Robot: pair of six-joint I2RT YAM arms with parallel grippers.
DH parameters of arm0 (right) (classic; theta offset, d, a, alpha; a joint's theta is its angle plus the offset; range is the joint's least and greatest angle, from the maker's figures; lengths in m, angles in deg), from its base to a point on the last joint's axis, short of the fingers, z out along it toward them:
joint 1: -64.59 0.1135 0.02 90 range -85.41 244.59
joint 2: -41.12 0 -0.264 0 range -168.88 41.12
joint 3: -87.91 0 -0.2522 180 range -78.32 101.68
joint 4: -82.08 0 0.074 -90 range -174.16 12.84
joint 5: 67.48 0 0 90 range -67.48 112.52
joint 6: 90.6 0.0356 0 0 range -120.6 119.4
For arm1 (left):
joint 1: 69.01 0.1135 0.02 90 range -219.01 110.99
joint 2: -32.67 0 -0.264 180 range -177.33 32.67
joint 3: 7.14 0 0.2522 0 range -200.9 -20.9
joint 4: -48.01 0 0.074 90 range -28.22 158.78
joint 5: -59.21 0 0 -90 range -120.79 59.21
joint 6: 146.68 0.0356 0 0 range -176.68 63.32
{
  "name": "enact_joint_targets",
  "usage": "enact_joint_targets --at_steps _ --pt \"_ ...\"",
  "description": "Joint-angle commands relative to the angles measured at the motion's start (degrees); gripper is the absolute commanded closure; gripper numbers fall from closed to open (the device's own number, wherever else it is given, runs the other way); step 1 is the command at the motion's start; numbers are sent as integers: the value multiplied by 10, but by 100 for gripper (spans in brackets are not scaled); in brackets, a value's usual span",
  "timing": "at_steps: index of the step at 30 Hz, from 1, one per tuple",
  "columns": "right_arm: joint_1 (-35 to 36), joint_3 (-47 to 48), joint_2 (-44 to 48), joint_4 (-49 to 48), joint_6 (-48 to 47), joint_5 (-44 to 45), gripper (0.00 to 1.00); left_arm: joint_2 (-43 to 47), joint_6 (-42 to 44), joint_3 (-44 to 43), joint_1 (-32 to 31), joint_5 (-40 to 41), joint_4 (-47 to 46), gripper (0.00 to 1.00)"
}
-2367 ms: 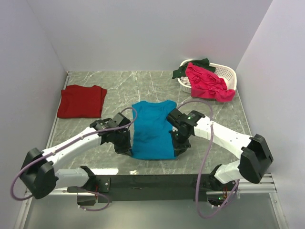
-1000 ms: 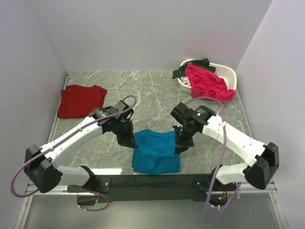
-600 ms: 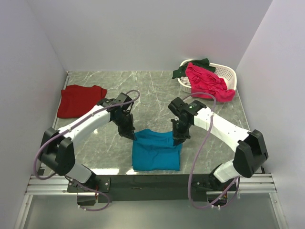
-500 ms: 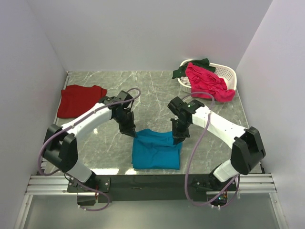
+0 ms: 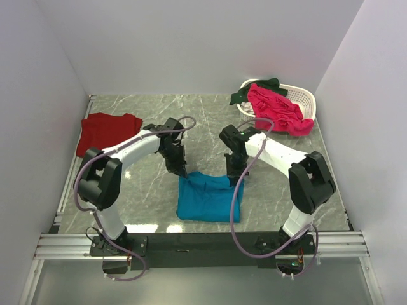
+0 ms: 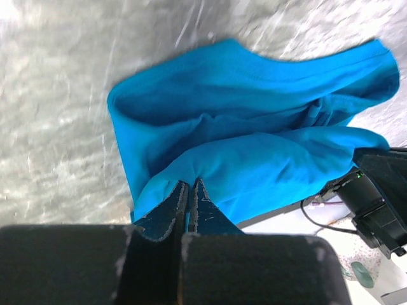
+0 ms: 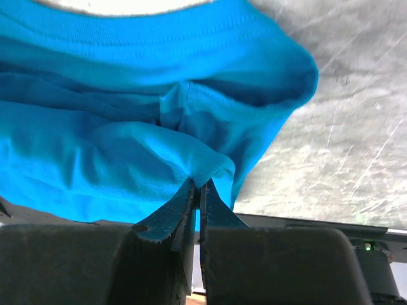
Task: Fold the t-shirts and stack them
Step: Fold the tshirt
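Observation:
A teal-blue t-shirt (image 5: 206,200) lies doubled over on the marble table near the front edge. My left gripper (image 5: 181,173) is shut on its upper left corner, and my right gripper (image 5: 234,175) is shut on its upper right corner. In the left wrist view the cloth (image 6: 254,152) bunches at the pinched jaws (image 6: 189,184). The right wrist view shows the same fold (image 7: 159,146) pinched at the jaws (image 7: 198,185). A folded dark red t-shirt (image 5: 108,133) lies at the far left. A bright pink t-shirt (image 5: 276,111) and a dark green t-shirt (image 5: 257,89) hang over the basket.
The white slatted basket (image 5: 304,98) stands at the back right corner. Grey walls enclose the table on three sides. The black base rail (image 5: 203,241) runs along the near edge, just below the teal shirt.
Both grippers have carried the teal shirt's near hem up and away from the arms' bases, so the shirt has gone from flat and long to folded in half.

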Motion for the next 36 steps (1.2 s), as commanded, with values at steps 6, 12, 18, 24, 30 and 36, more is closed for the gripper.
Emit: enact_joint_targets --at_steps 6,12,18,24,30,36 --pt "-24 34 -29 -24 -22 18 99 -43 22 -74 9 21 18 100" --pt "-39 49 1 -9 -21 47 42 -7 3 -106 9 171 77 37" --pt "-38 65 75 17 -8 20 37 98 -1 -67 0 187 8 20" --pt "-13 -4 134 -10 10 -97 39 154 -6 48 -38 74 -80 21" --pt "45 -100 133 -74 40 -179 40 128 -2 88 -105 -7 -139 20" --pt "70 -182 97 -117 58 -169 41 71 -12 136 -119 -38 -147 19"
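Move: Both grippers hold the blue t-shirt's raised edge low over the cloth. The t-shirt's far edge is about 4 cm ahead of the left hand and some 4 cm ahead of the right, about 2 cm lower. Its near fold lies roughly 16 cm back and 9 cm right of the left hand. The folded red t-shirt lies some 15 cm ahead and 27 cm left of the left hand. Carry the held edge forward about 4 cm with both grippers to the blue t-shirt's far edge, opening both wide on the way to let go. Lift both some 7 cm clear, then swing them 10–12 cm back and inward, towards each other, while sinking again with fingers open, low over the middle and near part of the cloth. ##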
